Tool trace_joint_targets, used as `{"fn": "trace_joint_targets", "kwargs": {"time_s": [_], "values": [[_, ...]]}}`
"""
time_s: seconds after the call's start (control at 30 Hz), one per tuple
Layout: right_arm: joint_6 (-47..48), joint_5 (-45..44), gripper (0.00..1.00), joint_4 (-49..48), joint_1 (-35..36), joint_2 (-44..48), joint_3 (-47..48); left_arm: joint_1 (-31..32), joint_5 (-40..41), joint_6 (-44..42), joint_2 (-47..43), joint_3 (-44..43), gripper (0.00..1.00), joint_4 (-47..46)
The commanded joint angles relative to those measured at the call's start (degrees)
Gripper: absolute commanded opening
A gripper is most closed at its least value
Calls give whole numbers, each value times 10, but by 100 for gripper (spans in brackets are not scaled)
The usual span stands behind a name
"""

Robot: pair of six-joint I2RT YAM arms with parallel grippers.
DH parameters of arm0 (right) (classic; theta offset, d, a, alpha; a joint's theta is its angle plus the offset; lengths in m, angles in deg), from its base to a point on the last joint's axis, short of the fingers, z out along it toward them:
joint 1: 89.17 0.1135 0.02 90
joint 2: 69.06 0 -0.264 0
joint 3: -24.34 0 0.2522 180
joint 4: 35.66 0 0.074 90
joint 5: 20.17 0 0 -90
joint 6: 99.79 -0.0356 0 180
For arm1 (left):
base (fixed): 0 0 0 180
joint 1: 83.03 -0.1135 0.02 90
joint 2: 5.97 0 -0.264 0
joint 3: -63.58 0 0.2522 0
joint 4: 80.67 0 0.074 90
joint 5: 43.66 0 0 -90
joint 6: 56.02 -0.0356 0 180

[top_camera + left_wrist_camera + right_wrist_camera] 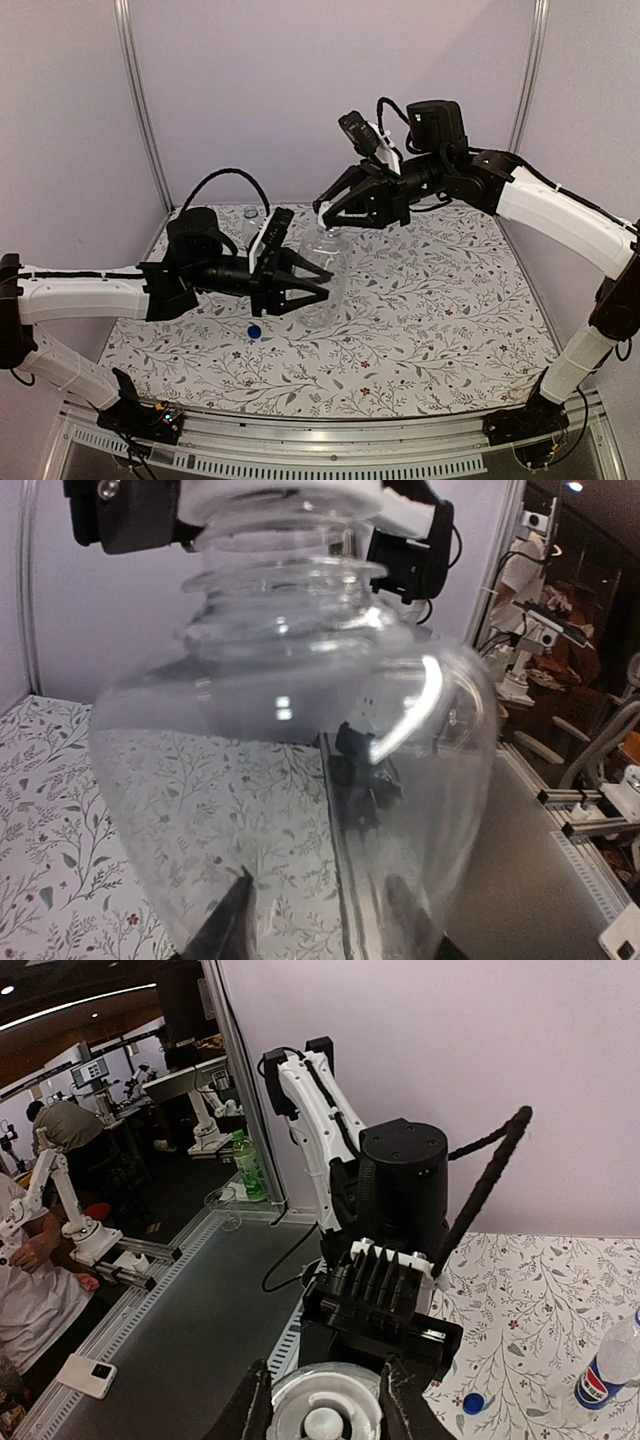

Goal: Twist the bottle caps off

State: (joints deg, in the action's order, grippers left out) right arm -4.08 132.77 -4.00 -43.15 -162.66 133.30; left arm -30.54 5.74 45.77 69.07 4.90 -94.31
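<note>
The plain clear bottle (335, 258) is held upright in the air above the table's middle, and my left gripper (328, 283) is shut on its body from the left. In the left wrist view the bottle (290, 760) fills the frame between my two fingertips (232, 925). Its whitish cap (325, 1415) sits between the fingers of my right gripper (325, 1410), which is shut on it from the right; the top view shows that gripper (322, 213) at the bottle's neck. A bright blue cap (254, 331) lies loose on the cloth. The Pepsi-labelled bottle (250, 222) stands uncapped behind my left arm.
A floral cloth (440, 320) covers the table. Metal posts (140, 100) stand at the back corners, with a plain wall behind. The blue cap (473, 1401) and Pepsi bottle (605, 1365) lie left of the held bottle. An aluminium rail (330, 440) runs along the near edge.
</note>
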Motion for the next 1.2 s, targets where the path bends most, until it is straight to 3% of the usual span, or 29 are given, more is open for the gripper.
{"fn": "trace_joint_targets", "kwargs": {"time_s": [0.0,0.37,0.53,0.77,0.97,1.17], "values": [[44,82,0,-19,-8,9,0,4,-155,32,26,-3,19,-56],[35,79,0,-21,-12,13,4,3,-147,31,38,-13,18,-57],[13,43,0,-25,-22,19,1,-6,-119,27,21,3,18,-56],[9,56,0,-27,-33,26,-11,-23,-95,36,-6,26,21,-67],[-24,-68,2,-32,-57,50,-40,-32,4,18,-59,42,21,-24],[-75,-263,2,-37,-70,94,-105,-41,181,8,-138,58,22,39]]}}
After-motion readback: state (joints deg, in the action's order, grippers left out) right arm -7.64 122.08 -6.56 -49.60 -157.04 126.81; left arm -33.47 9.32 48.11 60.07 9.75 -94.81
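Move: The white cap sits on the neck of the clear bottle, already between the right fingers, and lies about 11 cm above and some 2 cm ahead of the left hand, which grips the bottle's body. From the left hand, the loose blue cap lies on the table roughly 9 cm ahead, 17 cm to the left and 28 cm below. The Pepsi bottle stands around 26 cm ahead and 20 cm left, its middle some 17 cm lower. Keeping their grips on bottle and cap, both hands finish a short twist while drawing back, the left about 3.5 cm and turning roughly 15 degrees clockwise, the right about 2 cm and turning slightly counter-clockwise. Then they part: the right carries the white cap off the neck, some 7 cm forward and a little to the right while swinging back clockwise, and the left takes the bottle forward, left and up by about 3 to 4 cm each way, turning back counter-clockwise. ##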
